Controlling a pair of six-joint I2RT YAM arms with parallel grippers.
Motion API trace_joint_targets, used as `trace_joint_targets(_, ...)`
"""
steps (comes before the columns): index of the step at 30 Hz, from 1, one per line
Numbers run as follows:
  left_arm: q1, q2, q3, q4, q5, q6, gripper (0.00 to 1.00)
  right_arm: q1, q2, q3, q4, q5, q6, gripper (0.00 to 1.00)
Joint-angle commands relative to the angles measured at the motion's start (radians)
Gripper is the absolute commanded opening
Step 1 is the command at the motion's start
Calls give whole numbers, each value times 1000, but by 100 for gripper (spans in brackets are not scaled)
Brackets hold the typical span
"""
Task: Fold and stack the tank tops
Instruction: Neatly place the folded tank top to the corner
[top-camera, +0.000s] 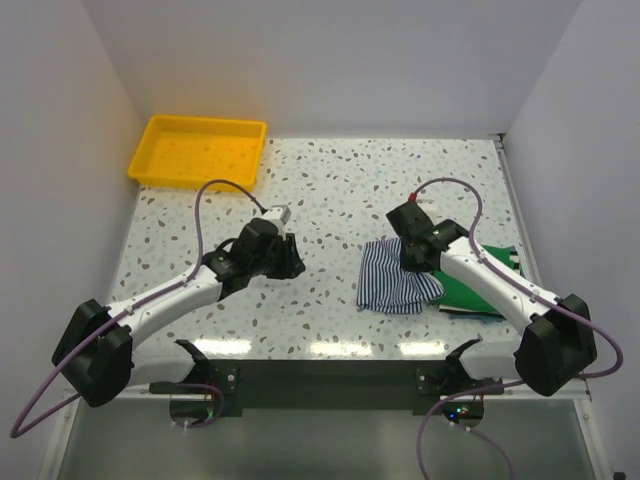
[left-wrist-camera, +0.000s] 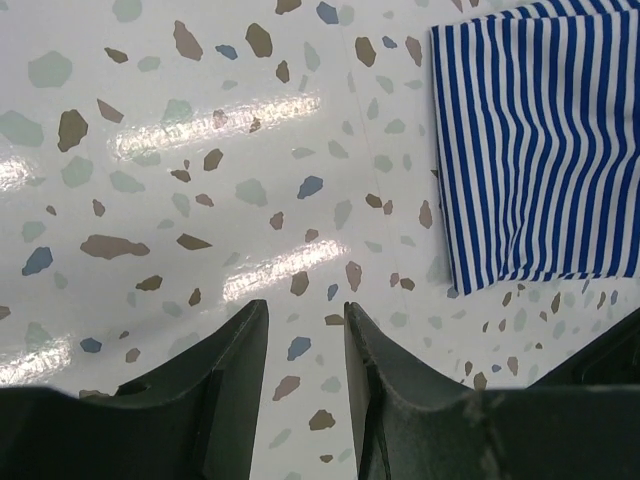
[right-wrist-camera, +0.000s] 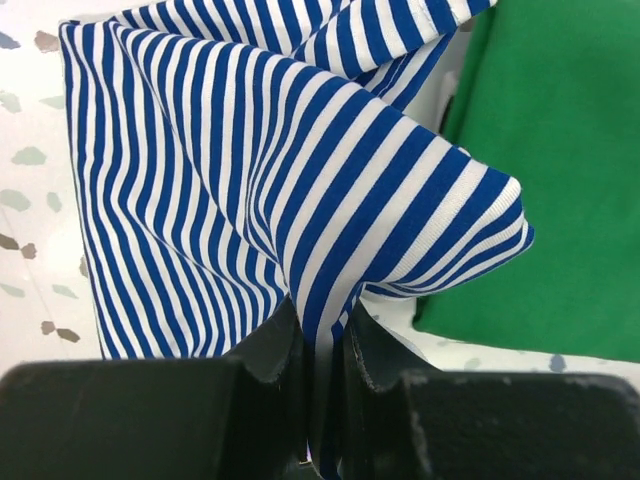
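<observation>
The blue-and-white striped tank top (top-camera: 392, 280) lies folded right of centre; its edge shows in the left wrist view (left-wrist-camera: 540, 150). My right gripper (top-camera: 415, 262) is shut on a fold of it (right-wrist-camera: 330, 230) and lifts that fold. The green tank top (top-camera: 470, 290) lies folded under my right arm, to the right of the striped one, and fills the right side of the right wrist view (right-wrist-camera: 560, 170). A dark edge (top-camera: 510, 262) shows beneath the green top. My left gripper (top-camera: 290, 262) is open and empty over bare table, left of the striped top (left-wrist-camera: 305, 325).
A yellow plastic tray (top-camera: 197, 150) stands at the back left corner. The speckled table (top-camera: 330, 190) has walls on the left, back and right. Cables loop above both arms.
</observation>
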Motion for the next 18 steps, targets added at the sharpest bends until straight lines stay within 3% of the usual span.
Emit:
trace_joint_targets(1, 13, -20, 40, -21, 39, 60, 41, -32, -18, 67, -82, 77, -58, 0)
trace_joint_targets(18, 39, -51, 20, -44, 183, 130, 40, -237, -112, 190, -174, 55, -226, 0)
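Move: The right hand already pinches the folded striped tank top some 9 cm above the table. The green-topped stack's middle lies about 15 cm to its right, roughly level with it in reach and 8 cm lower; the checked edge on the stack's far side is some 21 cm to the right. The striped top's hem trails about 5 cm left and 6 cm back of the hand, 8 cm below. From the left hand the stack is about 40 cm to the right, nearly level in reach and 8 cm lower. With its fingers kept shut on the bunched striped tank top, the right hand carries it to the right towards and in over the green stack, about 6 to 7 cm sideways while rising nearly as much. The lift sets in gently and steepens after the first bit, the reach grows by only a centimetre or so, and the wrist barely turns, the fingers still pointing steeply down and somewhat forward. ##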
